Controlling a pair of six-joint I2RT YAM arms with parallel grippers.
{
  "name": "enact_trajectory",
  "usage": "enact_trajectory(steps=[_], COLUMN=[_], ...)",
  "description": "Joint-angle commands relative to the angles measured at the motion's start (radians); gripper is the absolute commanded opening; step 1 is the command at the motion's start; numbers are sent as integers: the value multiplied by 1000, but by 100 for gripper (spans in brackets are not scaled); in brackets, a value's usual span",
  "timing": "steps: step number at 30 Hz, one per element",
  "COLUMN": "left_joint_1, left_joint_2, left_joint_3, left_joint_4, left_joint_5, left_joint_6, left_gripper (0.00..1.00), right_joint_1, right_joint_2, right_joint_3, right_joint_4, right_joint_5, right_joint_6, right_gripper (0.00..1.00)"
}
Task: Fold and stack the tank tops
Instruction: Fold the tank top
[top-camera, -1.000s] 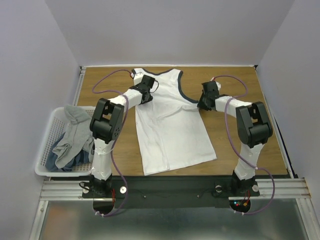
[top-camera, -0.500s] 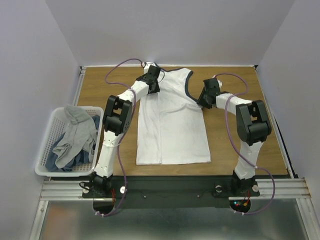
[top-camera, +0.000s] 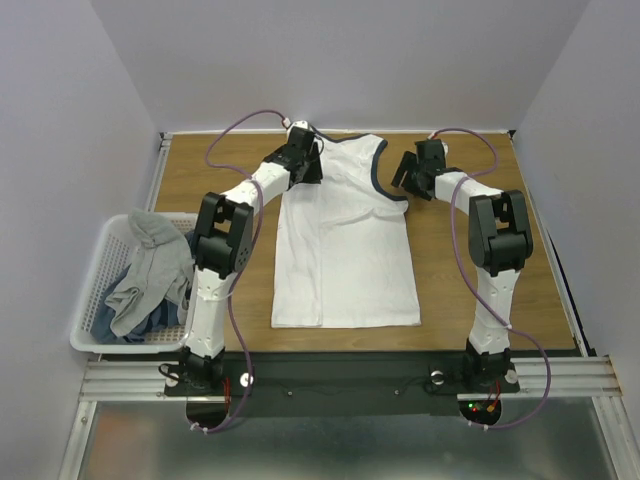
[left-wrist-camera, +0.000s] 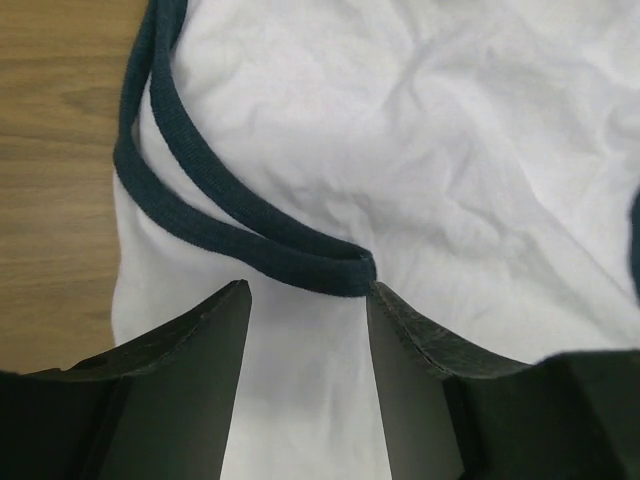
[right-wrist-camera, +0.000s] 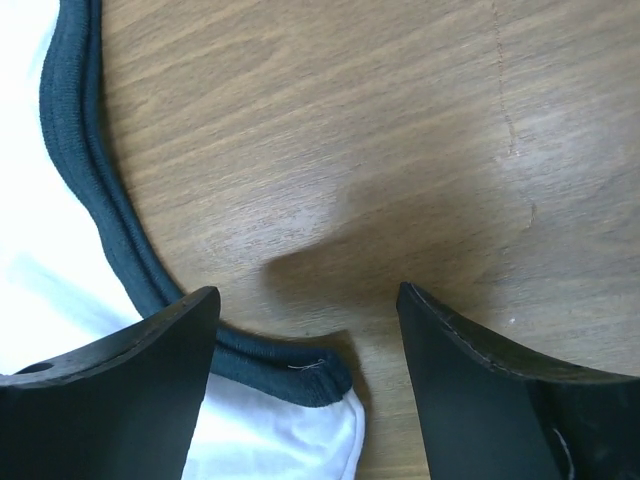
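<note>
A white tank top (top-camera: 345, 250) with navy-edged neck and armholes lies flat on the wooden table, hem toward the arms. My left gripper (top-camera: 308, 168) hovers open over its far left shoulder. In the left wrist view the gripper (left-wrist-camera: 308, 300) has only white cloth (left-wrist-camera: 420, 150) between its fingers, and the navy armhole edge (left-wrist-camera: 240, 220) lies just ahead of them. My right gripper (top-camera: 405, 178) stands open at the right armhole. In the right wrist view the gripper (right-wrist-camera: 308, 300) straddles the navy-edged corner (right-wrist-camera: 300, 370) without touching it. Grey and blue tank tops (top-camera: 150, 265) lie heaped in the basket.
A white plastic lattice basket (top-camera: 92, 290) sits at the table's left edge, beside the left arm. Bare wood (top-camera: 480, 290) shows to the right of the white top. Walls enclose the table at the back and both sides.
Both grippers have opened and let go of the white tank top. It was drawn toward the far edge and now lies straight. The right gripper has drawn back a little toward the far edge.
</note>
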Motion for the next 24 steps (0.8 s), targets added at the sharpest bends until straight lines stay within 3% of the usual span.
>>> enact_trajectory(steps=[1,3,7,13,19,24], left_joint_1=[-28,-53,-170,-425,-655,-755], left_joint_2=[-277,-340,-490,-641,-599,-546], left_joint_3=[-63,-108,-340,-665,-784,-782], left_joint_4=[126,128,143,154,142,87], left_joint_5=[-22,-42,-110,-216,-288,-331], left_joint_6=[18,6,-56,-221,-321,-366], left_gripper=[61,61,58,43,40,38], right_joint_1=[-12,-12,-12,-12,-12,-12], right_joint_2=[3,-36,-100,-135,-164,-175], right_joint_3=[26,18,-23,-84,-140,-161], right_joint_4=[-13,-14,-16,-18,-18,-18], right_joint_5=[18,20,25,-34,-49,-46], right_joint_6=[-31,-29,-23,-16,-9,-19], right_gripper=[79,79,79,78,77,77])
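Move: Off to the left hand's right and well back lies the tank top's right hem corner, some 38 cm back, 23 cm right and 4 below; the left underarm corner sits just under its fingertips, and the hem end of the folded-in left panel about 37 cm back and 2 cm right. The right hand has the right underarm corner about 2 cm back and 3 below, straight behind it, with the right strap's top some 15 cm ahead and 6 left. Swinging in a high arc, the left hand leaves the left underarm corner, rises about 17 cm, and sweeps back some 35 cm and right about 14, sinking again over the lower body towards the right hem corner, turning some 20 degrees clockwise while its fingers narrow. The right hand, fingers still wide, eases back about 4 cm over the right underarm corner. ##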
